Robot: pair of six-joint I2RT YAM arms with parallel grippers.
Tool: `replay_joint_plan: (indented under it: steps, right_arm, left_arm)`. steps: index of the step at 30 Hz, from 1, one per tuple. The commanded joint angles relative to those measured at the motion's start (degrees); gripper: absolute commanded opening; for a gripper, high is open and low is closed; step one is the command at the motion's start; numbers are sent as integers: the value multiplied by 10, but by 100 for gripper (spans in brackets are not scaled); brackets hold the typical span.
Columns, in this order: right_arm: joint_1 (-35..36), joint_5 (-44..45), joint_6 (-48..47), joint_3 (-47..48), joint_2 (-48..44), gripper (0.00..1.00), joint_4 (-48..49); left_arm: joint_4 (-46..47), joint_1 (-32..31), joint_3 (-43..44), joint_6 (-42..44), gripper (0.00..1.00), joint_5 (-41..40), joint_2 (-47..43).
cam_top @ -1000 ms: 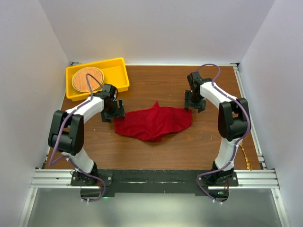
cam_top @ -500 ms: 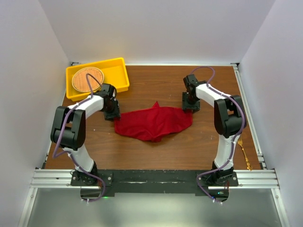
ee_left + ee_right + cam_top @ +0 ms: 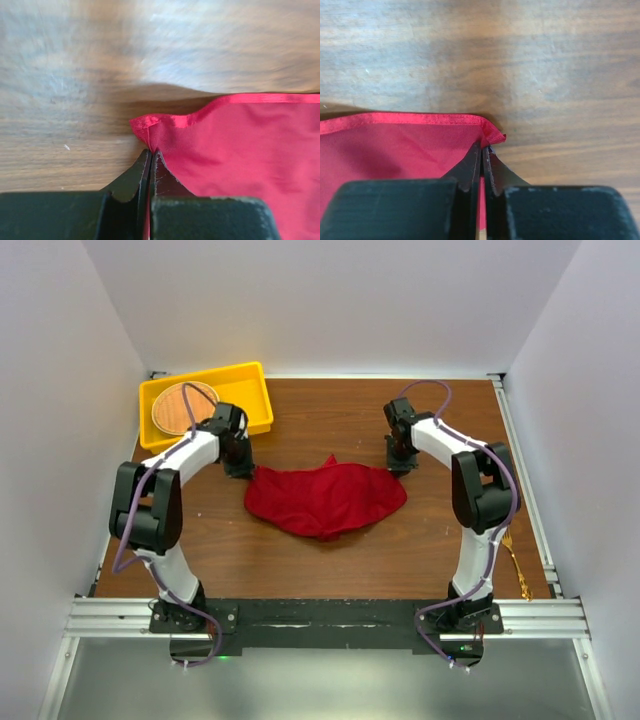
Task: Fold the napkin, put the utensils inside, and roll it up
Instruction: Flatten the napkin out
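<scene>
The red napkin lies crumpled in the middle of the wooden table. My left gripper is shut on the napkin's far left corner. My right gripper is shut on its far right corner. Both wrist views show the hemmed corner pinched between closed fingertips, with cloth spreading inward. The gold fork lies at the table's right edge, near the right arm's base, partly hidden.
A yellow tray stands at the back left and holds a round woven orange-brown mat. White walls surround the table. A black rail runs along the near edge.
Both grippers have moved toward the far side and closed on the napkin's far corners. The cloth's far edge has been pulled a little farther back and flatter.
</scene>
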Motion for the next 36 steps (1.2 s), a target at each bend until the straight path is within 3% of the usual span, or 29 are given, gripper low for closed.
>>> replay_joint_plan:
  steps: [1,9,18,28,31,36]
  right_arm:
    - [-1,10,7,52,-70,0,-50]
    - [-1,-9,-17,108,-270,0,-89]
    - [4,-123,-61,141,-475,0,-99]
    - [10,-172,-47,104,-669,0,-45]
    - [10,-153,-39,131,-686,0,-62]
    - [10,-14,-23,96,-701,0,-73]
  left_arm:
    - [-18,2,59,-25,0,18,-73]
    - [-23,2,156,-38,0,27,-220]
    - [9,2,259,-32,0,91,-335]
    - [93,1,171,-39,0,85,-525]
    - [109,2,152,-39,0,78,-566]
    - [132,2,84,-75,0,2,-601]
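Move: Each hand already pinches a far corner of the napkin, low over the table. The napkin's middle lies about 14 cm right and 5 cm back from the left hand, roughly 14 cm left and 5 cm back from the right hand. From the left hand, the yellow tray is some 13 cm ahead and 8 cm left, with the wooden disc in it 13 cm ahead and 12 cm left. The fork lies about 22 cm right and 17 cm back from the right hand. Straight up and fast, both hands hoist the napkin together by nearly 50 cm, fingers kept shut on its two far corners. From about halfway up they draw well back towards the bases, the right hand farther, and edge slightly apart, while the wrists tip up some 75 degrees so the downward fingers end pointing roughly forward. ##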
